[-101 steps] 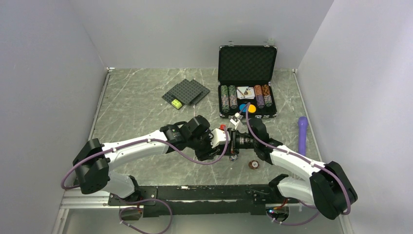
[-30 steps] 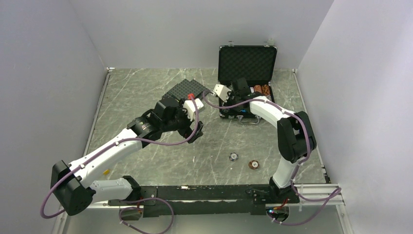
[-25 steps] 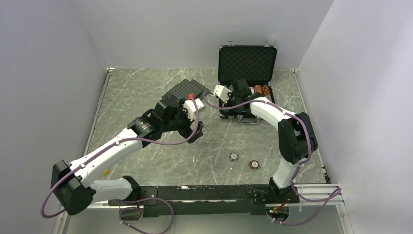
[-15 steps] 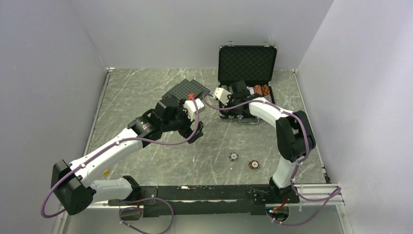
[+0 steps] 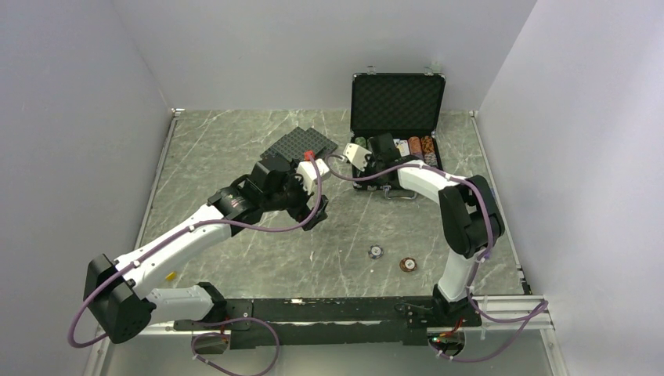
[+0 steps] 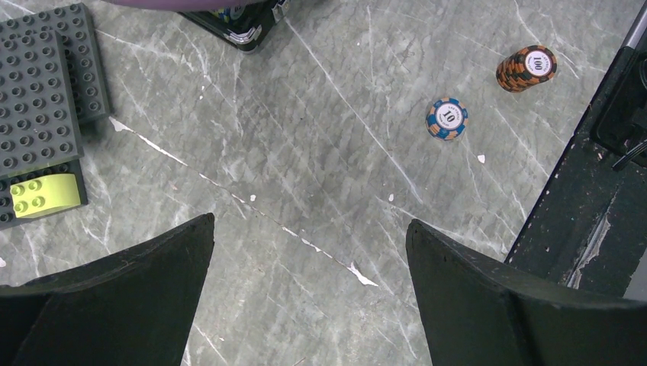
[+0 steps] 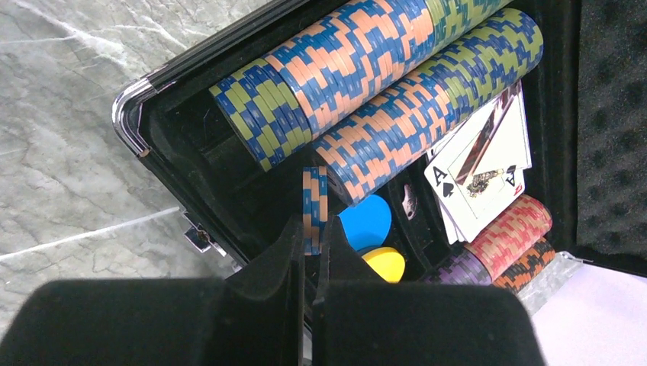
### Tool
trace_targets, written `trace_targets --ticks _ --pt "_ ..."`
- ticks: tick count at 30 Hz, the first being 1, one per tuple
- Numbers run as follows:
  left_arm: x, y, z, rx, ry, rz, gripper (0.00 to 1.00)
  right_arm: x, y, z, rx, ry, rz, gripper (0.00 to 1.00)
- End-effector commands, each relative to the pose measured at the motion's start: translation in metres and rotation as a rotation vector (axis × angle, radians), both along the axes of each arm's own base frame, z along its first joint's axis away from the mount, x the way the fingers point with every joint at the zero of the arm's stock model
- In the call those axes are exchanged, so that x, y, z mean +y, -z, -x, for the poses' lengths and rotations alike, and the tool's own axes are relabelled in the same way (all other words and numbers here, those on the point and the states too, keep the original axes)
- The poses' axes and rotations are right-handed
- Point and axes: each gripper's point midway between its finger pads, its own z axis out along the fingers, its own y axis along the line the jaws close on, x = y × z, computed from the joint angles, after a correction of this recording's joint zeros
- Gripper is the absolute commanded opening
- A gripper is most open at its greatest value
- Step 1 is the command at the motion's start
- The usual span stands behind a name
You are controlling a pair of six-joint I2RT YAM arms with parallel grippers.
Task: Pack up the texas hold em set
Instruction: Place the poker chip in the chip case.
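The black silver-edged briefcase (image 5: 398,100) stands open at the back right, with its front corner (image 7: 131,107) in the right wrist view. Rows of blue, orange and green chips (image 7: 397,69) lie in it, beside cards (image 7: 481,175), a blue disc (image 7: 368,219), a yellow disc (image 7: 385,263) and purple chips (image 7: 467,268). My right gripper (image 7: 311,230) (image 5: 374,164) is shut on three blue-orange chips (image 7: 313,204), held on edge over the case's front-left slot. My left gripper (image 6: 309,232) (image 5: 313,210) hangs open over bare table. A blue chip stack (image 6: 446,119) (image 5: 377,252) and an orange-brown stack (image 6: 526,67) (image 5: 407,265) sit loose on the table.
Dark grey studded plates (image 5: 301,145) (image 6: 38,107) lie at the back centre, with a yellow-green brick (image 6: 42,194) on them. A black rail (image 6: 603,191) runs along the table's near edge. Grey walls close in both sides.
My right gripper has moved towards the back, over the case with its chips. The left arm has moved up and towards the back. Earlier, both grippers were together at mid-table.
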Motion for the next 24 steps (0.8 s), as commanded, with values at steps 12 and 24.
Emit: trace_targets --ticks 12,24 --pt "-0.008 -0.009 -0.002 -0.004 0.018 0.041 0.99 -0.006 -0.034 -0.039 -0.295 0.052 0.002 0.33" --pt "-0.009 -0.006 -0.001 0.004 0.021 0.038 0.99 -0.008 -0.03 -0.041 -0.334 0.07 0.011 0.41"
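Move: The right hand, inside the chip case's near-left part, still holds the small blue-and-orange poker chip stack. Its place, the near end of the second chip row, is about 2 cm ahead, 1 cm left and 1 cm lower. The left row's near end stands some 5 cm left, level fore and aft; the blue disc is 2 cm ahead and 3 cm right, the playing cards 10 cm ahead and 6 cm right. From the left hand, that row end lies roughly 15 cm ahead, 17 cm right, 16 cm down. Let the right gripper sink about 1 cm with the poker chips and start opening the fingers on the way down to let go of them at the near end of the second row. Then push the hand forward a bit under 2 cm, opening on to about two fifths and swinging the fingertips some 10 degrees outward and up. ##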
